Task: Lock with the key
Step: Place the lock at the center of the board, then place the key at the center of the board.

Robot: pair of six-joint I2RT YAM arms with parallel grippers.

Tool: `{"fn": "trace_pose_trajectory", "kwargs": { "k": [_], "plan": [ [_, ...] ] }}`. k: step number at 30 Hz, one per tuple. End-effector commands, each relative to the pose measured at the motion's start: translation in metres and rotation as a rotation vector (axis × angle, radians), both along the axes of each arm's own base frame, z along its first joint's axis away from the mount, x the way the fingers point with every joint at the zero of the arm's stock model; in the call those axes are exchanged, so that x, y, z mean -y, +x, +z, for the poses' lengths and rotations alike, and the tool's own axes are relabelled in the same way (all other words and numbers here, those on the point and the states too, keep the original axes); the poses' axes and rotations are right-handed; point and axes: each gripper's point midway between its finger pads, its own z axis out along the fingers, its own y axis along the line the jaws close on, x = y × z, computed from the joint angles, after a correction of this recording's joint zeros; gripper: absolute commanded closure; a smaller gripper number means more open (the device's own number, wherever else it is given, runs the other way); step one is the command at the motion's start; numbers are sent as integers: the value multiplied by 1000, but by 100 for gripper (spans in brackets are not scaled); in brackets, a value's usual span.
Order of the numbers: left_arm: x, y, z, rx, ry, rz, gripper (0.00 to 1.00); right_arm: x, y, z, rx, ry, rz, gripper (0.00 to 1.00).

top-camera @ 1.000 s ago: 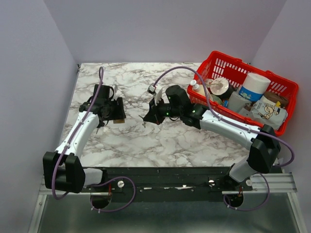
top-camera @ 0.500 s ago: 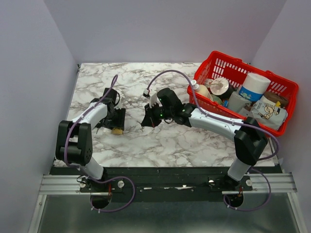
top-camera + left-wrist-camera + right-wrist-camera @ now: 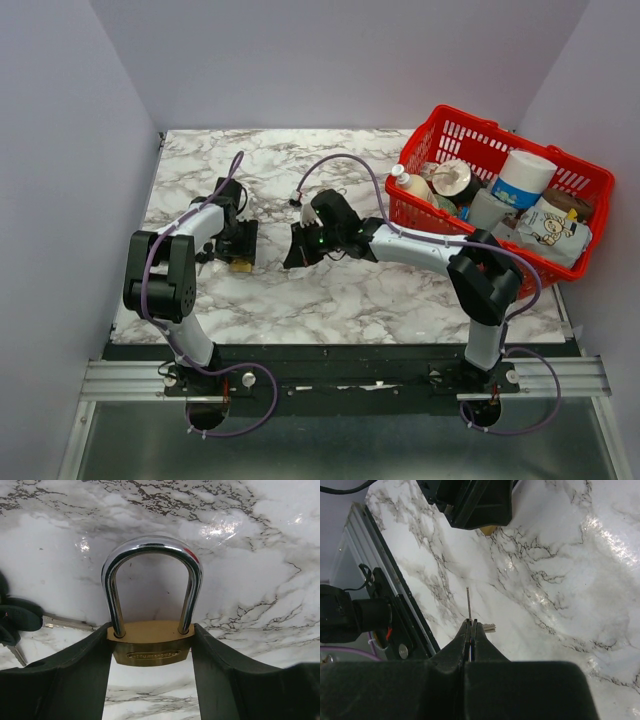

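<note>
My left gripper (image 3: 151, 635) is shut on the brass body of a padlock (image 3: 151, 652) whose silver shackle points away over the marble table (image 3: 260, 570). In the top view the left gripper (image 3: 240, 243) sits at the left middle with the padlock (image 3: 241, 266) at its near side. My right gripper (image 3: 471, 622) is shut on a thin key (image 3: 469, 602) that points toward the left gripper (image 3: 470, 500); a second key (image 3: 489, 627) hangs beside it. In the top view the right gripper (image 3: 292, 255) is just right of the padlock, apart from it. A key blade (image 3: 65, 624) shows at the left edge of the left wrist view.
A red basket (image 3: 478, 130) filled with bottles and packages stands at the back right of the table, next to the right arm. The table's near edge and metal rail (image 3: 395, 625) lie close below the right gripper.
My right gripper has moved left and a little nearer with the key, closing on the padlock. My left arm has folded in while its gripper has lowered the padlock to just over the table top.
</note>
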Motion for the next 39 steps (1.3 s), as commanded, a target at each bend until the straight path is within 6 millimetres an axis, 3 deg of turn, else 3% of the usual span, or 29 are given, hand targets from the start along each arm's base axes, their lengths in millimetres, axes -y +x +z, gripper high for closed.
{"fn": "trace_pose_trajectory", "kwargs": {
  "k": [1, 2, 4, 5, 9, 14, 17, 21, 24, 30, 39],
  "plan": [
    [-7, 8, 0, 7, 22, 25, 48, -18, 5, 10, -22, 64, -8, 99],
    [-6, 8, 0, 4, 20, 24, 36, -19, 4, 7, -38, 61, -14, 99],
    [-5, 9, 1, 4, 9, 23, 32, -23, 7, 9, -35, 86, -22, 99],
    [-4, 9, 2, 3, 5, 22, 22, -25, 7, 6, -53, 86, -27, 99],
    [-2, 12, 10, 31, -13, 18, 1, -23, 9, -1, -90, 78, -71, 99],
    [-5, 17, 23, 58, -30, 42, 1, -24, 14, -11, -103, 66, -113, 99],
    [-5, 27, 48, 124, -71, 59, 1, -30, 16, -19, -137, 73, -128, 99],
    [-10, 43, 96, 264, -88, 91, 1, -38, 18, -30, -173, 77, -140, 99],
    [-18, 46, 114, 298, -100, 134, 1, -46, 18, -39, -187, 82, -141, 99],
    [-18, 38, 128, 319, -170, 178, 1, -63, 23, -50, -171, 87, -146, 99],
    [-21, 34, 136, 352, -172, 184, 1, -60, 47, -69, -65, 31, -196, 99]
  ]
}}
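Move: The left gripper still holds the brass lock low over the board, between its pads; the black key bunch lies about 9 cm left and 3 cm ahead of it, the black padlock some 13 cm left and 3 cm ahead, both about 1 cm lower. From the right gripper, already shut on a key, the brass lock is roughly 11 cm left, 4 cm ahead and 9 cm below, with the black key bunch beyond, about 20 cm left, 7 cm ahead and 10 cm below. Open the left fingers wide to let go of the brass lock, then lift that hand about 13 cm, easing some 4 cm forward and tipping the fingertips outward about 20 degrees. Meanwhile bring the right gripper down about 6 cm and 5 cm left, with a little forward, keeping its key gripped and aimed at the lock's body, and stop short of it. ##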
